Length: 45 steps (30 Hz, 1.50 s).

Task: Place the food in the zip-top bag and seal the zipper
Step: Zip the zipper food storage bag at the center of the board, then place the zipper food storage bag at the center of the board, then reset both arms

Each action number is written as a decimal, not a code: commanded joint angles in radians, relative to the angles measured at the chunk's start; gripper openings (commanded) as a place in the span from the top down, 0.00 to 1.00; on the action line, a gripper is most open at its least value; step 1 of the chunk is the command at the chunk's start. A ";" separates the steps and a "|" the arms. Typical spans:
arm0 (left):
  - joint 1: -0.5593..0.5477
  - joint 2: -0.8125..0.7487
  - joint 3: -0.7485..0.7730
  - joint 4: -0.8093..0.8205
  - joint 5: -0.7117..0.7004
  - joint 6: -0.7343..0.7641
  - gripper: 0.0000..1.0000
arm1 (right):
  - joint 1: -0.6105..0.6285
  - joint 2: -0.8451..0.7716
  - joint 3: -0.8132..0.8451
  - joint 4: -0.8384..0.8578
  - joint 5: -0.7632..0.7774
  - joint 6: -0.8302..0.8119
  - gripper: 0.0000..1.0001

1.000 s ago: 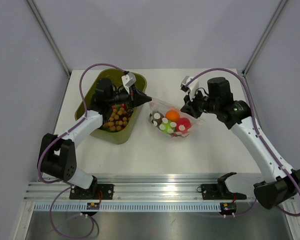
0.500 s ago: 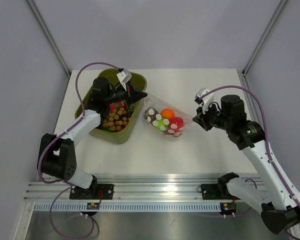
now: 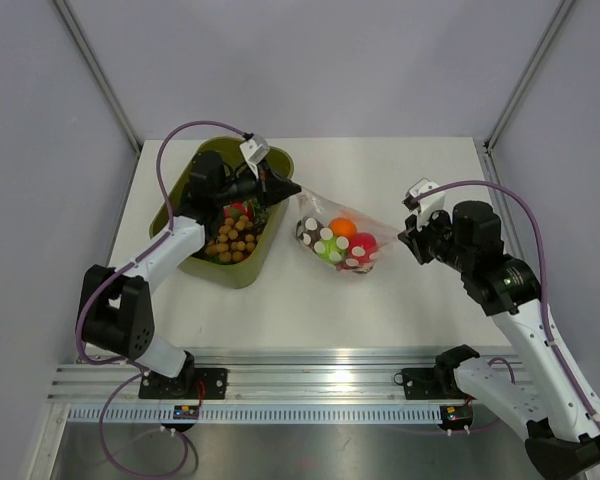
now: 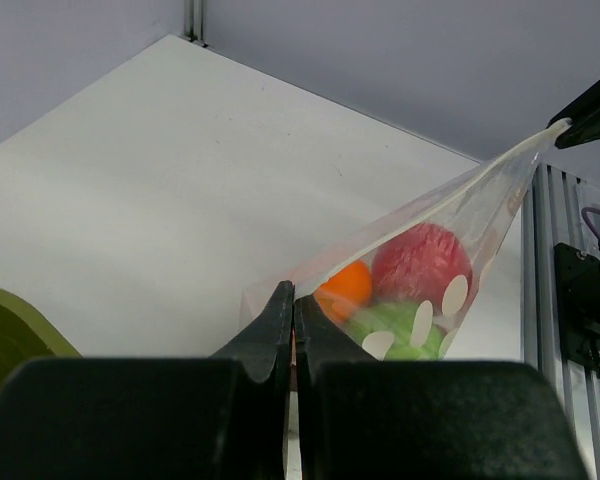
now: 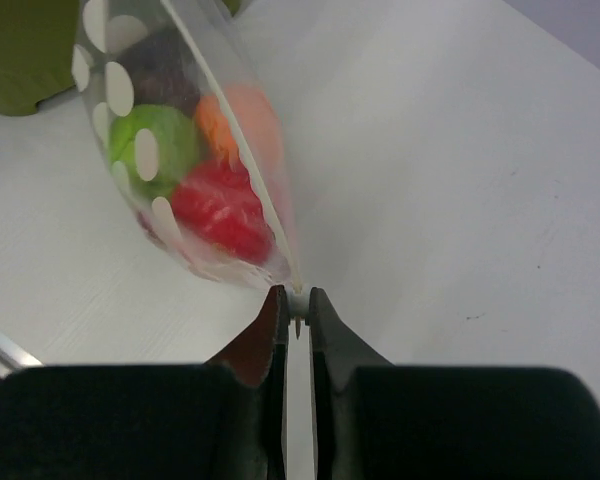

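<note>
The zip-top bag (image 3: 338,243) hangs stretched between my two grippers above the white table. Inside it lies the food: a red piece (image 4: 420,265), an orange one (image 4: 345,285), a green one (image 4: 380,325) and a dark purple one (image 5: 160,70). My left gripper (image 3: 296,188) (image 4: 293,295) is shut on the bag's left top corner. My right gripper (image 3: 400,237) (image 5: 297,298) is shut on the far end of the zipper (image 5: 242,165), a pale strip running taut along the bag's top edge (image 4: 450,190). The bag's underside is hidden.
An olive-green tub (image 3: 195,165) holding several small brown balls (image 3: 230,240) stands at the left, just under my left arm. An aluminium rail (image 3: 320,385) runs along the near table edge. Grey walls close in the back and sides.
My right gripper has drawn to the right and nearer along the zipper, and the bag now hangs taut between the grippers. The left gripper has barely shifted.
</note>
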 commanded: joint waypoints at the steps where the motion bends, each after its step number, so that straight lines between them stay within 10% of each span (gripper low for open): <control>1: -0.041 0.050 0.137 0.043 -0.082 -0.008 1.00 | -0.011 0.057 0.056 0.107 0.174 -0.007 1.00; 12: -0.072 0.333 0.493 0.098 -0.009 -0.116 0.97 | -0.164 0.329 0.228 0.430 0.228 -0.117 1.00; 14: -0.071 0.333 0.492 0.079 0.034 -0.108 0.63 | -0.164 0.307 0.217 0.427 0.209 -0.119 0.97; 15: -0.072 0.320 0.470 0.065 0.039 -0.100 0.28 | -0.166 0.297 0.193 0.404 0.206 -0.108 0.94; 17: -0.075 0.265 0.389 0.060 0.027 -0.062 0.01 | -0.164 0.236 0.156 0.364 0.156 -0.090 0.73; 23: -0.075 -0.009 0.125 0.037 -0.034 -0.018 0.01 | -0.164 -0.094 -0.077 0.294 0.122 0.059 0.01; 30: -0.110 -0.190 0.174 -0.445 -0.297 -0.005 0.01 | -0.164 -0.074 0.089 -0.060 0.564 0.414 0.00; 34: -0.112 -0.249 0.153 -0.592 -0.424 -0.044 0.01 | -0.164 0.159 0.225 -0.246 0.570 0.539 0.01; 45: -0.112 -0.440 0.027 -0.802 -0.651 -0.091 0.01 | -0.164 0.146 0.142 -0.082 0.579 0.637 0.00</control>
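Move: Both hands hold the bag by the ends of its zipper edge, food hanging between them: some 9 cm right, 2 cm back and 15 cm below the left hand, 14 cm left and 9 cm ahead of the right. Bare board where it goes lies about 20 cm ahead, 13 cm right and 23 cm below the right hand, or 9 cm ahead and 36 cm right of the left. The green bin stands 15 cm left and 5 cm ahead of the left hand. Both shut hands swing the bag forward and to the right over the board, the right hand about 14 cm and the left some 10 cm and slightly up, then open wide and let go of the corners. The left draws back and left towards the bin, rising then sinking, while the right pulls back and up, then comes forward and down farther right, turning about 50 degrees clockwise to face the bag. ##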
